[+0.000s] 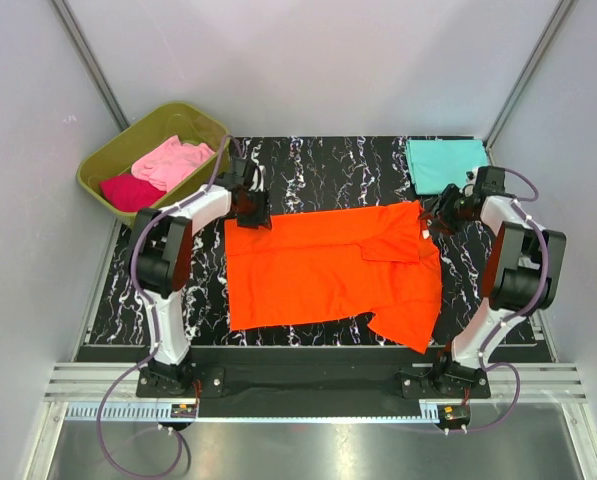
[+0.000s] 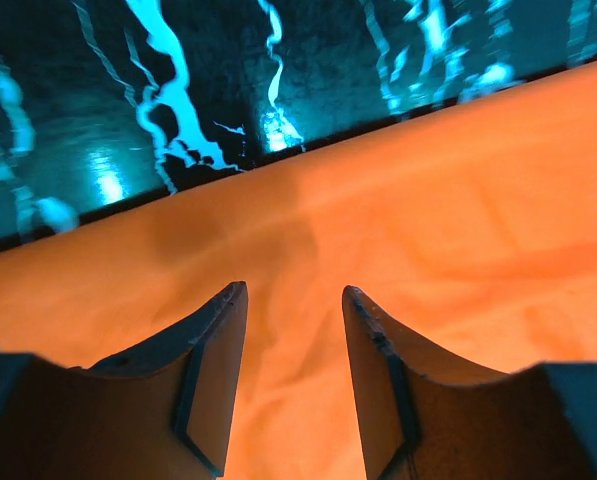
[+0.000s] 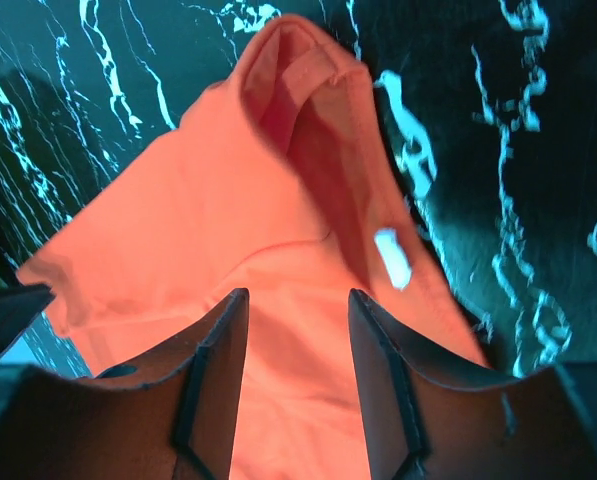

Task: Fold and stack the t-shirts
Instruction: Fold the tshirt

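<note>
A bright orange t-shirt (image 1: 328,265) lies spread on the black marbled mat, one side folded over, with a flap trailing at the near right. My left gripper (image 1: 253,211) hovers at its far left corner. In the left wrist view this gripper (image 2: 295,290) is open, with orange cloth (image 2: 428,220) lying flat below the gap. My right gripper (image 1: 434,216) is at the shirt's far right corner. Its jaws (image 3: 298,292) are open over the collar area (image 3: 298,110) and a white label (image 3: 391,258). A folded teal t-shirt (image 1: 445,164) lies at the back right.
An olive-green tub (image 1: 113,158) at the back left holds a light pink t-shirt (image 1: 173,160) and a magenta one (image 1: 130,190). The black marbled mat (image 1: 318,170) ends at grey walls on both sides. The arm bases stand along the near rail.
</note>
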Controlling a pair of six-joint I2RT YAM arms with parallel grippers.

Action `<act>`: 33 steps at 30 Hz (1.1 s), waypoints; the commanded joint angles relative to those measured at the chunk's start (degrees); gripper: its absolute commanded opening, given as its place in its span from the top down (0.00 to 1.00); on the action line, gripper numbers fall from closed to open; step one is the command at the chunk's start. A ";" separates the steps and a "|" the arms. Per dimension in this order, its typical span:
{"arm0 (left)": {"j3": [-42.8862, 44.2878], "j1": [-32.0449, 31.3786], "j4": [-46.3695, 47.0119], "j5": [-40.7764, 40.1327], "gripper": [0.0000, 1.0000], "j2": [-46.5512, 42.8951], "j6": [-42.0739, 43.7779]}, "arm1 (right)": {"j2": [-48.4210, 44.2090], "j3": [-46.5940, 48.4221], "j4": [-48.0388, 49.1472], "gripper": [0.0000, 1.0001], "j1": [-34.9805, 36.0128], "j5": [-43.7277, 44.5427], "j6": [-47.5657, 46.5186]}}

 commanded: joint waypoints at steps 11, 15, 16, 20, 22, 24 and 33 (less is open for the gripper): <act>4.04 0.77 0.92 0.66 0.52 7.94 -0.49 | 13.12 12.61 1.47 0.48 -0.57 -11.89 -12.02; 4.04 1.21 0.83 0.13 0.52 8.73 -0.32 | 14.09 12.79 2.78 0.49 -0.57 -11.34 -12.11; 4.04 1.13 0.92 0.21 0.52 8.91 -0.32 | 14.18 12.61 3.39 0.50 -0.57 -12.05 -11.85; 3.69 1.39 0.92 -0.31 0.52 9.26 -0.32 | 14.27 11.47 4.98 0.74 -0.83 -9.78 -10.79; 3.08 1.47 0.92 -1.36 0.52 9.09 -0.32 | 13.04 9.81 5.86 0.91 -2.23 -7.49 -8.60; 2.82 1.83 0.74 -1.63 0.52 9.09 -0.67 | 11.99 8.58 7.52 0.97 -3.29 -9.15 -4.39; 2.20 2.53 -0.05 -2.34 0.52 9.09 -1.64 | 9.79 -0.74 15.07 1.00 -3.91 -7.06 6.07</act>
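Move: The right edge of the orange t-shirt, at the neck end, stands about 4 cm ahead of the right fingers and roughly 4 cm below them. Its white label is about 2 cm ahead and 1 cm to the right, and the folded teal shirt some 16 cm ahead and 4 cm right. The shirt's far strip is directly under the left fingers, about 3 cm down. Its far left corner is roughly 7 cm to the left and level with them. Reach the open right gripper about 4 cm forward and 3 cm down, turning some 12 degrees counter-clockwise, and shut it on the shirt's right edge just beyond the label. Then lower it another 3 cm while drawing back and slightly right, undoing the turn. Drop the left gripper 2.5 cm onto the far strip, then slide it about 2 cm forward with its fingers half open. ##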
